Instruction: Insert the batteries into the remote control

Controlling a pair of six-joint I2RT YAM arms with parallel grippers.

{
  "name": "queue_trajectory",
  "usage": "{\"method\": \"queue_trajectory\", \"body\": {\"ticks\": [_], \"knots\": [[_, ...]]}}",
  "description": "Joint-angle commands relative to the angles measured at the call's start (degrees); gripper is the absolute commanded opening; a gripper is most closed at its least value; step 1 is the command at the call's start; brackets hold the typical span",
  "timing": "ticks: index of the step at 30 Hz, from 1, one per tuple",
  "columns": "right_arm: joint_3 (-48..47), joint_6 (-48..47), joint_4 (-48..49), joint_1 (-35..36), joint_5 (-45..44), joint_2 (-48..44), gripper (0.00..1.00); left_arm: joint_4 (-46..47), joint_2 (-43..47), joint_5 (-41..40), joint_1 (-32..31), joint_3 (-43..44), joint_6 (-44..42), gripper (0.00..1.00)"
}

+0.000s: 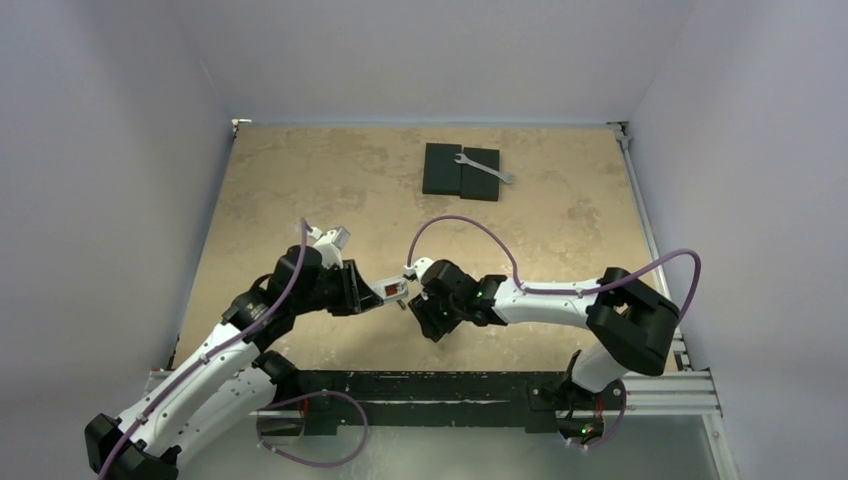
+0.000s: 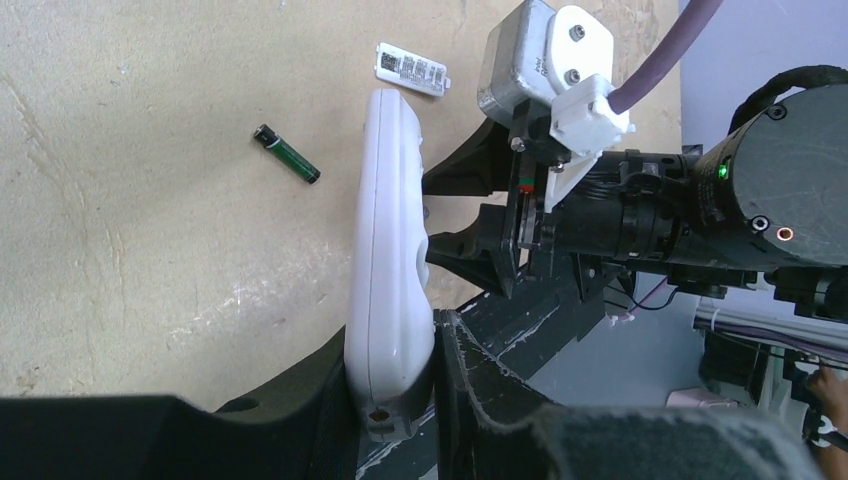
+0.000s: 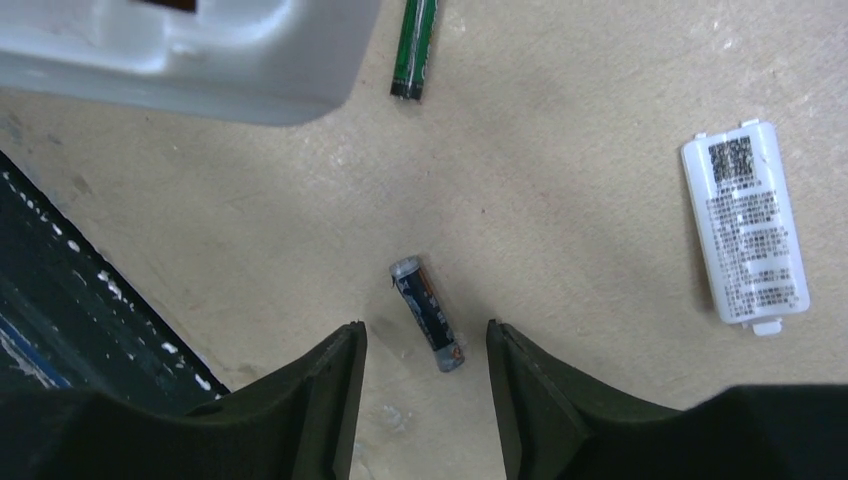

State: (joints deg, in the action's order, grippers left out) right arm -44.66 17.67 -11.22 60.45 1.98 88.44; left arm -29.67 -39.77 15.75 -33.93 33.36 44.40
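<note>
My left gripper (image 2: 395, 352) is shut on the lower end of the white remote control (image 2: 388, 250), holding it on edge above the table; in the top view the remote control (image 1: 392, 290) sits between the two grippers. A green battery (image 2: 286, 153) lies on the table beside it. A dark blue battery (image 3: 427, 314) lies on the table in the gap between the fingers of my right gripper (image 3: 425, 335), which is open and not touching it. The green battery (image 3: 414, 50) and a corner of the remote control (image 3: 190, 50) show at the top of the right wrist view.
The white battery cover (image 3: 745, 222) with a printed label lies loose on the table, right of the right gripper. Two black flat blocks (image 1: 450, 172) with a silver wrench (image 1: 485, 167) on them sit at the far middle. A black rail (image 1: 430, 385) runs along the near edge.
</note>
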Motion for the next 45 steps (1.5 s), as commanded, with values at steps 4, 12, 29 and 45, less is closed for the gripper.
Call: {"method": "queue_trajectory", "body": {"ticks": [4,12,29,45], "knots": [[-2.52,-1.15,-1.03,1.69,-4.07,1.65,0.51,1.12,0.18,-0.52,-0.34,2.76,0.61,0.0],[-4.2,-0.5,-5.16,4.17,-9.56,3.16,0.46,1.82,-0.84,-0.28,-0.34,2.76,0.24,0.0],[-6.31,1.31,-8.65,6.18,-14.28,4.92,0.0,3.12,-2.39,0.2,-0.34,2.86,0.2,0.0],[-8.06,5.86,-15.58,6.2,-21.51,-0.24,0.0,10.48,-6.31,3.7,-0.34,-1.03,2.33,0.0]]}}
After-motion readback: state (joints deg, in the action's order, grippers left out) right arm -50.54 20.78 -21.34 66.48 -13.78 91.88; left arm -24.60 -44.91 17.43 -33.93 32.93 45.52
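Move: The dark battery lies almost between the right hand's open fingertips, about 1 cm below and barely 1 cm left of the hand point, level fore and aft. From that hand, on the table, the green battery is some 6 cm ahead and 8 cm left, the battery cover about 10 cm ahead and 4 cm right; the remote hangs roughly 3 cm ahead, 9 cm left and 11 cm up. From the left hand the dark battery is about 12 cm right, 1 cm back, 14 cm below. The dark battery is pinched between the right fingertips, which stay nearly in place over it and sink half a centimetre while the wrist tilts some 10 degrees, standing the fingers steeper, and the fingers shut. Keeping the grip, the right hand then starts off to the right, about 1.5 cm. The left hand keeps hold of the remote and late on eases right and forward by about 1.5 cm. ##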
